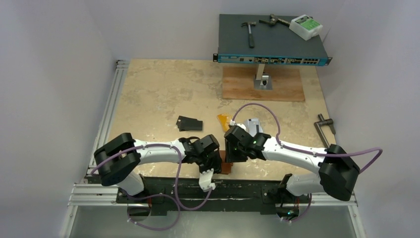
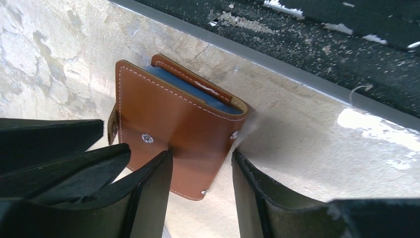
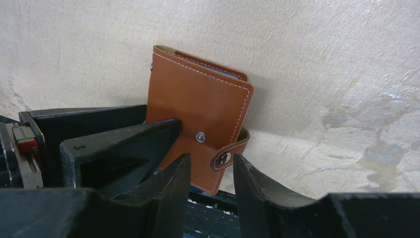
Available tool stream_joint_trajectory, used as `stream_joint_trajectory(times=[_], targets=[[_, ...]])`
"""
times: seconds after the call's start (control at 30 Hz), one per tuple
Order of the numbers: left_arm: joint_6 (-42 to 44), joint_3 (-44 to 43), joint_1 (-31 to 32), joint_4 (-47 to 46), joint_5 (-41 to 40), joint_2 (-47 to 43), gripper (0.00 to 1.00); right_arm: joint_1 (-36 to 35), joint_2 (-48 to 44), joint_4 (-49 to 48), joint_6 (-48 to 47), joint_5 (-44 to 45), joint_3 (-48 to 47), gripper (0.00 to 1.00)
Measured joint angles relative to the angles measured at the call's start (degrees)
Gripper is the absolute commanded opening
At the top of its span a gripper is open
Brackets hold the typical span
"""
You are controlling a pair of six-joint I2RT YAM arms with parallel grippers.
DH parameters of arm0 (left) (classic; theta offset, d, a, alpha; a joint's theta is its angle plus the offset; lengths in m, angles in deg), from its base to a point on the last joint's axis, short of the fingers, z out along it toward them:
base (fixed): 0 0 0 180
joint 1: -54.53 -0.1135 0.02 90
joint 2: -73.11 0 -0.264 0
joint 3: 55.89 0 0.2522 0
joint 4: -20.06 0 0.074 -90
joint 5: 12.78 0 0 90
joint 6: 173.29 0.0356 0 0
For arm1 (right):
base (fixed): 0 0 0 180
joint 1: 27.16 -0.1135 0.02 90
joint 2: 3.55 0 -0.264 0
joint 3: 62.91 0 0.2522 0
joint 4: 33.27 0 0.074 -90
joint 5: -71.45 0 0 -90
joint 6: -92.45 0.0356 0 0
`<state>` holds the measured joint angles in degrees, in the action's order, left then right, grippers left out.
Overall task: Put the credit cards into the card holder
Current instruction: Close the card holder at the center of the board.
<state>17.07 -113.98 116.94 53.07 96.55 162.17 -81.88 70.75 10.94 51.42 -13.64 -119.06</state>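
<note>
The card holder, a brown leather wallet with white stitching, lies folded at the table's front edge between both grippers. In the left wrist view one corner of the card holder sits between the fingers of my left gripper, which is open, with a gap at the right finger. My right gripper is open too, the unsnapped tab of the card holder between its fingertips. Black credit cards, a gold-orange one and a silvery white one lie mid-table.
A network switch on a stand over a wooden board stands at the back, with a hammer and a white box on top. A metal handle lies at the right edge. The dark base rail runs below the table edge.
</note>
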Motion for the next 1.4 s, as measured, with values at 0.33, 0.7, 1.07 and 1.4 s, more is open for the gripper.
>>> stream_joint_trajectory(times=[0.33, 0.7, 1.07, 1.4], targets=[[0.79, -5.16, 1.18, 5.27, -3.65, 3.91, 0.32, 0.00, 1.42, -0.15, -0.17, 0.04, 0.15, 0.19], [-0.55, -6.38, 1.92, 7.58, -5.53, 4.31, 0.27, -0.02, 0.66, 0.42, -0.15, 1.03, 0.15, 0.00], [-2.84, -7.08, 2.56, 8.70, -6.45, 4.37, 0.25, -0.02, -2.43, 2.73, 0.07, 3.10, 0.20, 0.00], [-4.96, -7.21, 2.67, 8.96, -6.97, 4.37, 0.21, -0.07, 0.17, -2.43, -0.13, 1.51, 0.87, 0.00]])
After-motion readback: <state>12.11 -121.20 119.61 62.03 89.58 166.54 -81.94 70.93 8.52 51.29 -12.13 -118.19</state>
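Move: The left hand straddles the card holder's spine edge, with the holder's middle about 3 cm to its right and roughly 1 cm below. The holder's curled snap strap is some 2 cm under the right hand and 1 cm to its right; the holder's middle is about 3 cm left of that hand, level with it and 3 cm below. From the right hand, the gold cards lie about 17 cm ahead and 2 cm left, the silver ones 14 cm ahead and 10 cm right. Down a little at first, the right hand closes its half-open fingers fully by the strap, then, shut, shifts about 1 cm right while rising, and finally swings back left and down, about 1.5 cm leftward, over the strap's end beside the stud. The left hand stays at the spine, rolling some 10 degrees with its left side rising, and narrows its fingers to pinch that edge. ##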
